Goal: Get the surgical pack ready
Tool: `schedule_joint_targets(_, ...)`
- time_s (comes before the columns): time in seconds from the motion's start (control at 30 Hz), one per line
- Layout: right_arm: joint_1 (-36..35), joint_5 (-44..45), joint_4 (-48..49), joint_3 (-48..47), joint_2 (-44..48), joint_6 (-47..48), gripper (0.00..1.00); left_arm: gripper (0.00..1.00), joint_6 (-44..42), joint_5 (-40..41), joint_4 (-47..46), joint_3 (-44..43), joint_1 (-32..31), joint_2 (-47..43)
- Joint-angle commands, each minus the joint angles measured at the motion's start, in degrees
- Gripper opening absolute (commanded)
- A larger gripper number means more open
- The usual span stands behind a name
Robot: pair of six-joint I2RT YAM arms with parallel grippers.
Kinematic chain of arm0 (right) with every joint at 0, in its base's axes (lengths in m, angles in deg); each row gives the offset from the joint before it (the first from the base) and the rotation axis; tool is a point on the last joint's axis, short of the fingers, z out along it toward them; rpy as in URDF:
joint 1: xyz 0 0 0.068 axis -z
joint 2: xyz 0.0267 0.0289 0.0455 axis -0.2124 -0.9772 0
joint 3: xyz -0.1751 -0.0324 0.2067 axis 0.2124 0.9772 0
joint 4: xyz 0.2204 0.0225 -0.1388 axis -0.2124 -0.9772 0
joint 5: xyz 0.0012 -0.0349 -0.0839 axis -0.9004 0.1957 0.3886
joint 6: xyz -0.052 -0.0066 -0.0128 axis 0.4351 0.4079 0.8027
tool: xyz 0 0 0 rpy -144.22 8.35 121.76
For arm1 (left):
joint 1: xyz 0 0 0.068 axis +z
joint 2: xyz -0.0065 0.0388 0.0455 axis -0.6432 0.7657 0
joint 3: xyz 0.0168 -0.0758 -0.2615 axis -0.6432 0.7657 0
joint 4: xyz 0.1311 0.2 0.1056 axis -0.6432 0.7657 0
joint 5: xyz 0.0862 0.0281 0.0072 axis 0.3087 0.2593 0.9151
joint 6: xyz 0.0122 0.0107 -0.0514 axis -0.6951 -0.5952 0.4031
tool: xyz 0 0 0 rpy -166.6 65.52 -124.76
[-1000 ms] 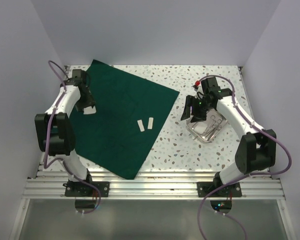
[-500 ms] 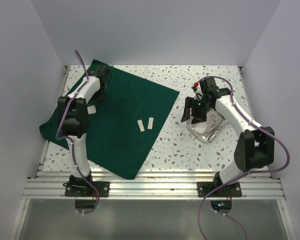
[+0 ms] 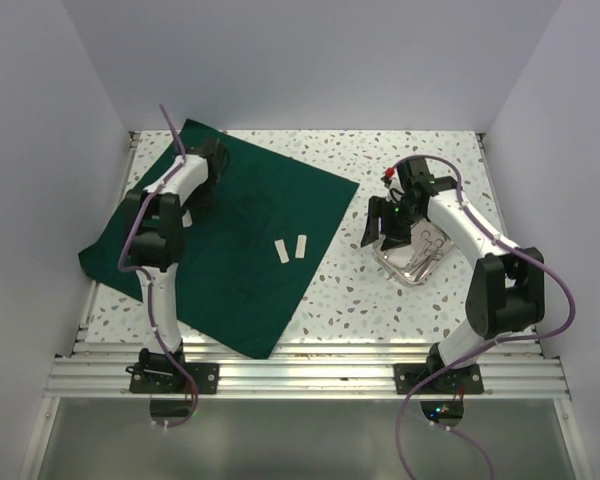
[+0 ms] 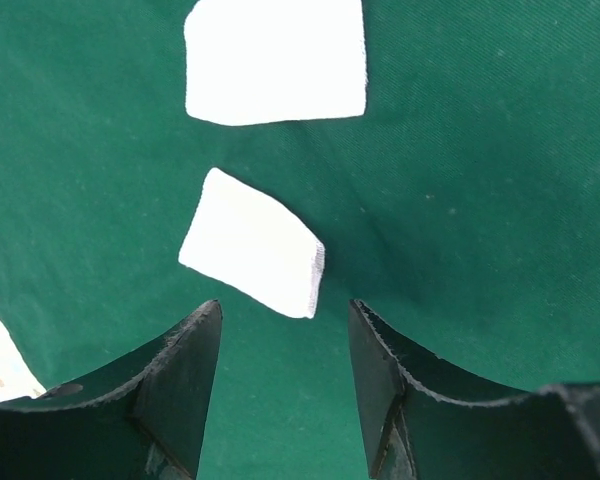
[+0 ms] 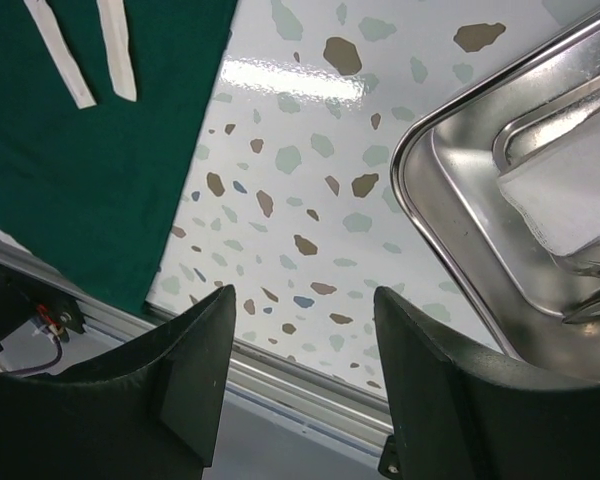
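Note:
The dark green cloth (image 3: 240,250) of the surgical pack lies spread flat on the left of the table. Two white strips (image 3: 291,249) rest near its right edge. My left gripper (image 3: 200,198) hovers open over the cloth's far left part. Just ahead of its fingertips (image 4: 285,310) lies a folded white pad (image 4: 252,257), with a second pad (image 4: 275,60) beyond it; nothing is between the jaws. The steel tray (image 3: 392,262) with instruments sits at the right. My right gripper (image 3: 378,228) hangs open and empty (image 5: 305,295) beside the tray's left rim (image 5: 420,215).
White gauze (image 5: 570,190) lies inside the tray. Speckled tabletop (image 3: 350,290) separates cloth and tray. The cloth's near corner reaches the aluminium rail (image 3: 310,375) at the front edge. Walls close in on both sides and the back.
The left arm swung away from the cloth's left edge towards the far side, leaving a white pad lying on the cloth. The right gripper barely shifted.

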Motion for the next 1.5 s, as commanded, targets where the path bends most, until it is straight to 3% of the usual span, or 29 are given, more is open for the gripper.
schedule_joint_targets(0.0, -0.08, -1.70, 0.82, 0.46, 0.24, 0.60, 0.61, 0.57, 1.49, 1.78, -0.46, -0.18, -0.12, 1.73)
schedule_joint_targets(0.5, -0.08, -2.05, 1.26, 0.81, 0.33, 0.86, 0.61, 0.40, 0.53, 2.05, -0.90, -0.09, 1.29, 3.23)
schedule_joint_targets(0.77, -0.16, -2.22, 1.35, 0.72, 0.25, 0.86, 0.61, 0.20, -0.09, 1.61, -1.16, -0.18, 1.64, 2.70)
schedule_joint_targets(0.9, -0.16, -2.31, 1.17, 0.29, 0.25, 0.86, 0.61, 0.00, 0.26, 1.78, 0.50, -1.67, 1.73, 2.35)
schedule_joint_targets(1.1, -0.16, -2.40, 1.00, 0.02, 0.33, 0.95, 0.61, 0.00, 1.41, 1.34, 4.37, -4.48, 4.80, -1.42)
schedule_joint_targets(1.47, -0.52, -3.37, 1.00, -0.51, -0.63, 0.77, 0.61, 0.00, -0.26, 1.52, 13.51, -26.80, 6.65, 5.16)
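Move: The near gauze pad lies just off the left fingertips, about 1 cm ahead, 3 cm to the left and 2 cm below. A larger gauze pad is at the same level, roughly 7 cm ahead and 4 cm left of the hand. From the right hand, which waits beside the tray, the near pad is some 12 cm ahead, 50 cm left and 9 cm down. Left hand sinks 2 cm, shuts on the near pad's edge, then lifts some 8 cm, drifting left and forward. ##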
